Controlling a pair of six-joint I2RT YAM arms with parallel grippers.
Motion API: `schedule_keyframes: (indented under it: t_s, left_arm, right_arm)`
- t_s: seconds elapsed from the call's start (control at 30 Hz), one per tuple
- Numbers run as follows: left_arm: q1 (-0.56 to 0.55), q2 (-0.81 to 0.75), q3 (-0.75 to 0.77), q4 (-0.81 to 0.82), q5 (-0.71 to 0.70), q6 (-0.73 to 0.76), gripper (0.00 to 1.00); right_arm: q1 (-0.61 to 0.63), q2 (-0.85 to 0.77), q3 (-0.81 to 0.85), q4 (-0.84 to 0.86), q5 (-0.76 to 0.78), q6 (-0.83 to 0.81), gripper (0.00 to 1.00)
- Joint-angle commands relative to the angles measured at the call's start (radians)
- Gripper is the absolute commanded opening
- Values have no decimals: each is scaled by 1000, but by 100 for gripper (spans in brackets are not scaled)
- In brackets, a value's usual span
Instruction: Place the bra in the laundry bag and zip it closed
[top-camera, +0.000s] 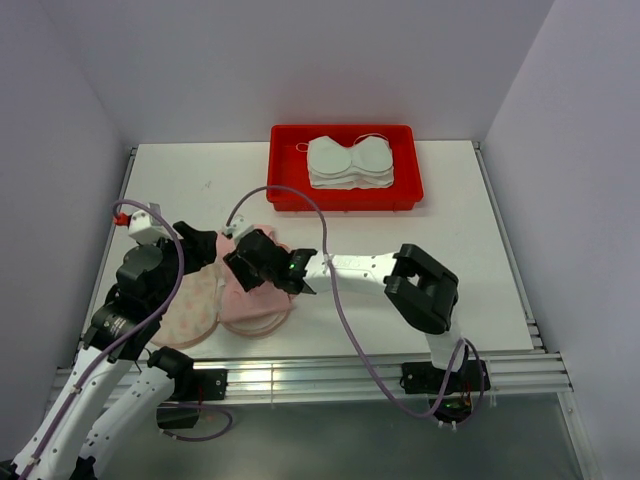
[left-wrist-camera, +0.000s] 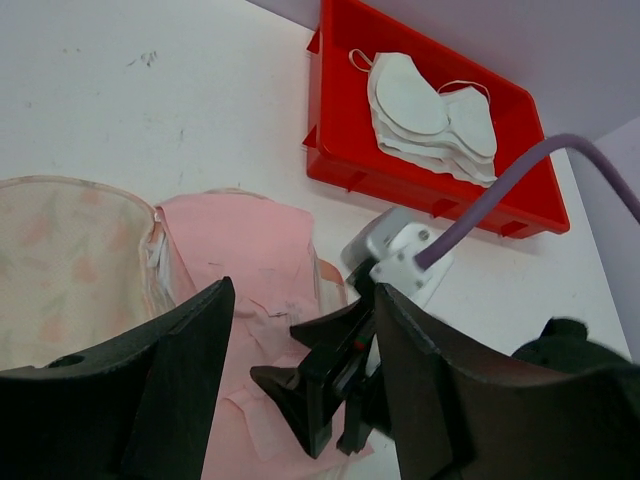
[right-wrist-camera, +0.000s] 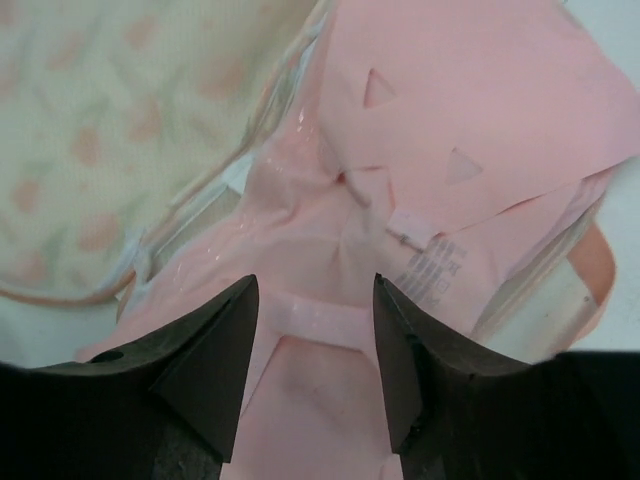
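Observation:
The laundry bag (top-camera: 190, 305) lies open at the front left, its cream patterned half showing in the left wrist view (left-wrist-camera: 60, 260) and the right wrist view (right-wrist-camera: 100, 130). The pink bra (top-camera: 258, 310) lies on the bag's right half, its label showing (right-wrist-camera: 440, 260); it also shows in the left wrist view (left-wrist-camera: 240, 260). My right gripper (top-camera: 262, 262) is open just above the bra (right-wrist-camera: 450, 100), a finger on either side of a pink strap (right-wrist-camera: 315, 285). My left gripper (top-camera: 200, 248) is open and empty (left-wrist-camera: 305, 290), raised above the bag and facing the right gripper (left-wrist-camera: 320, 385).
A red plastic tray (top-camera: 290, 190) with a stack of white bras (top-camera: 348, 162) stands at the back centre; it also shows in the left wrist view (left-wrist-camera: 335, 130). A purple cable (top-camera: 330, 270) loops over the right arm. Grey walls enclose the white table.

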Motion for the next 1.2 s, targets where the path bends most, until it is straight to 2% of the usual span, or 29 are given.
schedule_keyframes:
  t_s: [0.0, 0.13, 0.23, 0.37, 0.47, 0.6, 0.7, 0.77, 0.8, 0.83, 0.9, 1.03, 1.17]
  left_arm:
    - [-1, 2, 28, 35, -13, 31, 65]
    - [-1, -2, 16, 55, -1, 29, 67]
    - [-1, 9, 10, 73, 42, 17, 67]
    - [-1, 29, 17, 73, 67, 52, 67]
    - [-1, 38, 37, 61, 79, 101, 66]
    - [-1, 48, 28, 82, 81, 129, 66]
    - [-1, 61, 13, 98, 108, 132, 66]
    - [-1, 69, 8, 107, 130, 129, 66]
    - [-1, 72, 5, 110, 142, 129, 66]
    - [0, 74, 0, 118, 154, 133, 66]
    - [-1, 78, -4, 119, 160, 137, 66]
    - [-1, 80, -23, 135, 196, 126, 65]
    - [-1, 83, -27, 139, 228, 120, 64]
  right_arm:
    - [-67, -91, 20, 49, -18, 72, 59]
    - [-164, -197, -42, 90, -40, 83, 66]
    - [-238, -228, -51, 84, -34, 86, 65]
    - [-431, -182, 4, 24, -6, 96, 65]
    - [-531, -112, 58, -29, 11, 102, 64]
    - [-706, 23, 255, -151, 74, 118, 64]
    - [-775, 155, 436, -269, 55, 145, 66]
    - [-821, 273, 548, -371, 48, 152, 70]
    - [-832, 313, 664, -408, 42, 155, 73]
    - [-849, 348, 712, -457, 40, 156, 78]
    - [-867, 459, 879, -520, 3, 170, 81]
    - [-906, 563, 978, -567, -61, 222, 88]
    - [-935, 584, 932, -556, -133, 335, 89]
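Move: The right hand, already open, hovers over the laundry bag. The bra lies about 36 cm ahead of it, 32 cm to its right and 6 cm lower, in the red box, whose middle is 2 cm left of the bra's. The pink garment is about 3 cm ahead, 3 cm right and 8 cm below; the bag's middle is 5 cm left and 1 cm nearer the base, 8 cm down. From the left hand the bra is some 37 cm ahead, 36 cm right and 24 cm below. Towards the bra in the red box the right hand swings fast, some 37 cm forward and 34 cm right, rising about 9 cm early, then sinking to its right cup. It turns nearly 60 degrees clockwise, its fingers opening wider and tipping down late; contact can't be made out. The left hand eases some 3 cm right. ##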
